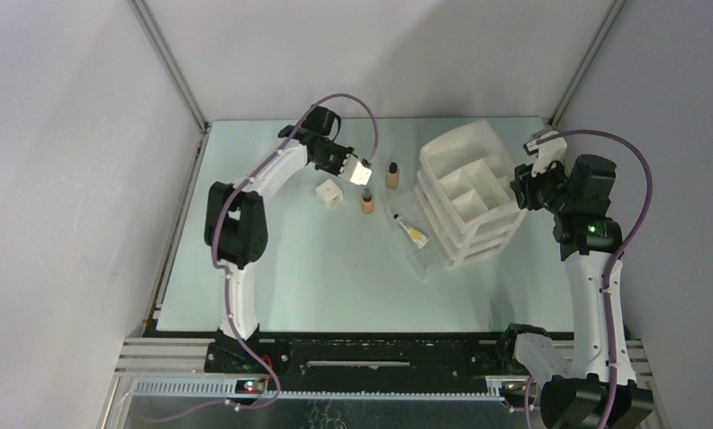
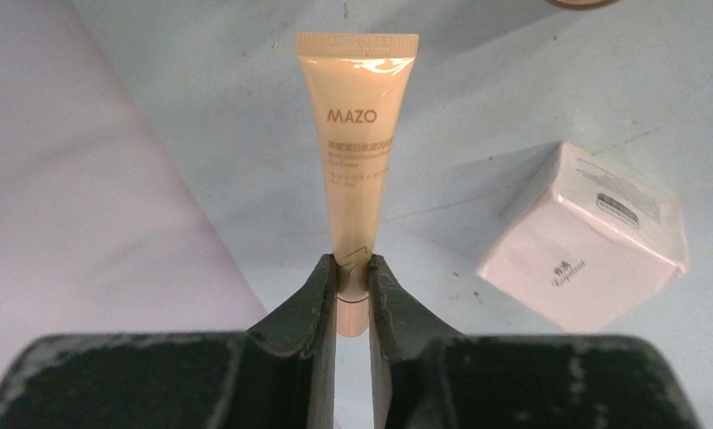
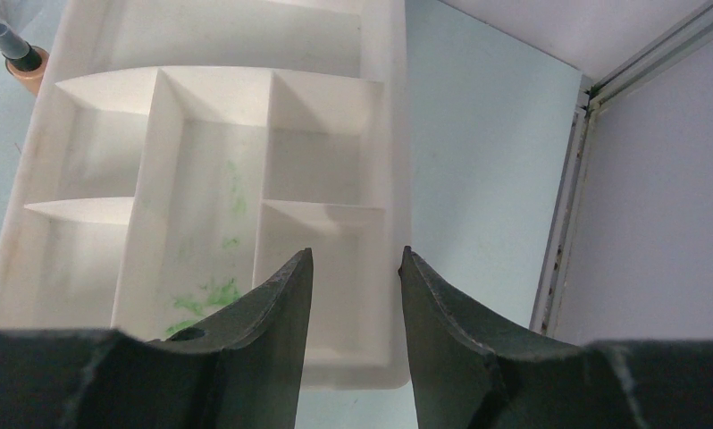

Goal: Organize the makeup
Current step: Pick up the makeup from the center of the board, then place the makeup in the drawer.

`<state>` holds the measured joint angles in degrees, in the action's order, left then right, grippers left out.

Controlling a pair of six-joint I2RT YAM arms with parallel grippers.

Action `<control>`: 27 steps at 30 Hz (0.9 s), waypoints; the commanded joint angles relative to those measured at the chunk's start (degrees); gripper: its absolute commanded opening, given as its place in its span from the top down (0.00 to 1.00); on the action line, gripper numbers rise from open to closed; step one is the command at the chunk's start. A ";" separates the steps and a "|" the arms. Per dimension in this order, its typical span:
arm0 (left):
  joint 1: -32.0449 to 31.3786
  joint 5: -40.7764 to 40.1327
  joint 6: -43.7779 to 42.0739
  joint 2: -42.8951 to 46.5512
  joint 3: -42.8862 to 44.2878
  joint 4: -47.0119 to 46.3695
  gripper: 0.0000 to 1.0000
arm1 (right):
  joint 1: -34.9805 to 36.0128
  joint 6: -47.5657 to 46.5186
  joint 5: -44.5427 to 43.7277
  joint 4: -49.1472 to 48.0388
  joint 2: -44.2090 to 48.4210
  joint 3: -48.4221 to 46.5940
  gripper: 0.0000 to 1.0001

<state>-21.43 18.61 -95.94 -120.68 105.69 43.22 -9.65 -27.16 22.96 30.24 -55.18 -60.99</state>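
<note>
My left gripper (image 2: 353,273) is shut on the cap end of a beige tube (image 2: 357,134) marked MAZO, which points away from the wrist. From above, the left gripper (image 1: 356,168) holds the tube (image 1: 363,172) over the table's back middle. A small white box (image 2: 585,237) lies just to the front left of it, also seen from above as the white box (image 1: 330,193). Two beige black-capped bottles (image 1: 392,174) (image 1: 367,201) stand nearby. My right gripper (image 3: 355,259) is open, empty, over the right-hand compartments of the white organizer (image 3: 201,179).
The white drawer organizer (image 1: 469,192) stands at the right, under the right gripper (image 1: 519,186). A clear drawer (image 1: 424,255) sticks out at its front left with a small tube (image 1: 413,233) in it. Grey walls and a metal frame (image 3: 563,223) enclose the table.
</note>
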 commanded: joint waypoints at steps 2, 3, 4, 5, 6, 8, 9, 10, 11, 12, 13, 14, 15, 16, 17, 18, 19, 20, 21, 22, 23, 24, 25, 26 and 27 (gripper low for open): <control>-0.69 4.15 1.54 12.71 -8.75 -2.65 0.98 | 0.07 -0.10 -0.25 3.51 0.07 0.44 0.51; -1.32 4.11 1.16 14.45 -10.59 -2.88 0.97 | 0.07 -0.09 -0.20 3.51 0.09 0.44 0.51; -2.01 3.88 0.77 16.00 -12.60 -3.18 0.96 | 0.15 -0.08 -0.20 3.51 0.08 0.44 0.51; -2.82 3.72 0.24 17.49 -14.41 -3.49 0.96 | 0.16 -0.09 -0.12 3.51 0.07 0.50 0.51; -3.87 3.44 -0.25 18.64 -15.99 -3.80 0.96 | 0.28 -0.09 -0.11 3.51 0.07 0.44 0.51; -6.18 2.50 -0.91 20.26 -18.09 -4.22 0.95 | 0.42 -0.07 -0.19 3.52 0.07 0.44 0.51; -7.50 1.89 -1.01 20.61 -18.55 -4.16 0.96 | 0.46 -0.06 -0.24 3.52 0.14 0.44 0.51; -8.88 1.16 -0.93 20.78 -18.77 -4.18 0.96 | 0.50 -0.05 -0.28 3.51 0.16 0.44 0.51; -10.36 0.44 -0.92 20.78 -18.84 -4.20 0.96 | 0.43 -0.08 -0.28 3.51 0.18 0.44 0.51; -11.68 -0.29 -0.65 20.59 -18.73 -4.20 0.96 | 0.42 -0.11 -0.28 3.53 0.24 0.44 0.51; -13.23 -0.60 -0.52 20.32 -18.57 -4.20 0.96 | 0.42 -0.09 -0.34 3.51 0.20 0.45 0.51; -14.81 -1.33 -0.22 19.87 -18.26 -4.20 0.96 | 0.42 -0.15 -0.37 3.51 0.21 0.44 0.51; -16.23 -2.55 0.14 19.05 -17.93 -4.26 0.96 | 0.42 -0.17 -0.37 3.58 0.14 0.46 0.51; -17.66 -3.41 0.26 18.24 -17.58 -4.72 0.96 | 0.49 -0.15 -0.35 3.54 0.16 0.43 0.51; -19.33 -4.25 0.46 17.42 -17.08 -5.02 0.96 | 0.51 -0.13 -0.37 3.56 0.16 0.43 0.51; -20.11 -4.89 0.53 16.38 -16.41 -5.26 0.96 | 0.50 -0.13 -0.30 3.53 0.16 0.44 0.51; -21.50 -5.50 0.83 15.32 -15.58 -5.75 0.96 | 0.43 -0.16 -0.29 3.51 0.17 0.44 0.51; -22.33 -5.99 1.17 14.05 -14.48 -5.84 0.96 | 0.42 -0.13 -0.21 3.51 0.16 0.44 0.51; -23.18 -6.31 1.46 12.81 -13.41 -5.86 0.96 | 0.42 -0.17 -0.13 3.53 0.22 0.44 0.51; -23.86 -6.58 1.83 11.68 -12.26 -5.87 0.96 | 0.42 -0.17 -0.11 3.58 0.23 0.44 0.51; -24.46 -6.68 1.94 10.13 -11.42 -5.87 0.95 | 0.42 -0.11 -0.04 3.61 0.30 0.42 0.51; -25.02 -6.69 1.96 9.16 -10.64 -5.90 0.95 | 0.42 -0.12 -0.07 3.58 0.25 0.43 0.51; -25.45 -6.86 1.94 8.17 -10.05 -6.03 0.95 | 0.38 -0.14 -0.04 3.60 0.29 0.45 0.51; -25.93 -7.02 2.09 7.24 -9.53 -6.39 0.95 | 0.34 -0.14 -0.02 3.59 0.33 0.39 0.51; -26.41 -7.20 2.20 6.35 -9.02 -6.86 0.95 | 0.36 -0.10 -0.02 3.58 0.33 0.42 0.51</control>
<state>-46.72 12.97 -94.91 -112.22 92.12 38.06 -9.39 -27.16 22.98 30.37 -55.05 -60.99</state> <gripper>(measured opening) 0.187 0.494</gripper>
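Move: The left hand, with the cream tube already pinched, is bound for the open clear drawer, whose middle lies roughly 22 cm to its right, 18 cm back and 8 cm below; the flowered tube inside is about 20 cm right and 17 cm back. The white box sits some 6 cm back and 2 cm left, the near bottle 9 cm back and 8 cm right, the far bottle 2 cm back and 14 cm right. From the right hand the drawer lies about 24 cm left, level with it and 25 cm below. Keeping its pinch on the cream tube, the left hand draws back some 15 cm from the far part of the table, first rising about 4 cm, then swinging right by about as much as it draws back, towards the open drawer beside the organizer. As it swings, the wrist turns some 20 degrees clockwise, and over the last stretch the hand sinks about 5 cm towards the drawer with the fingers still shut on the tube. ##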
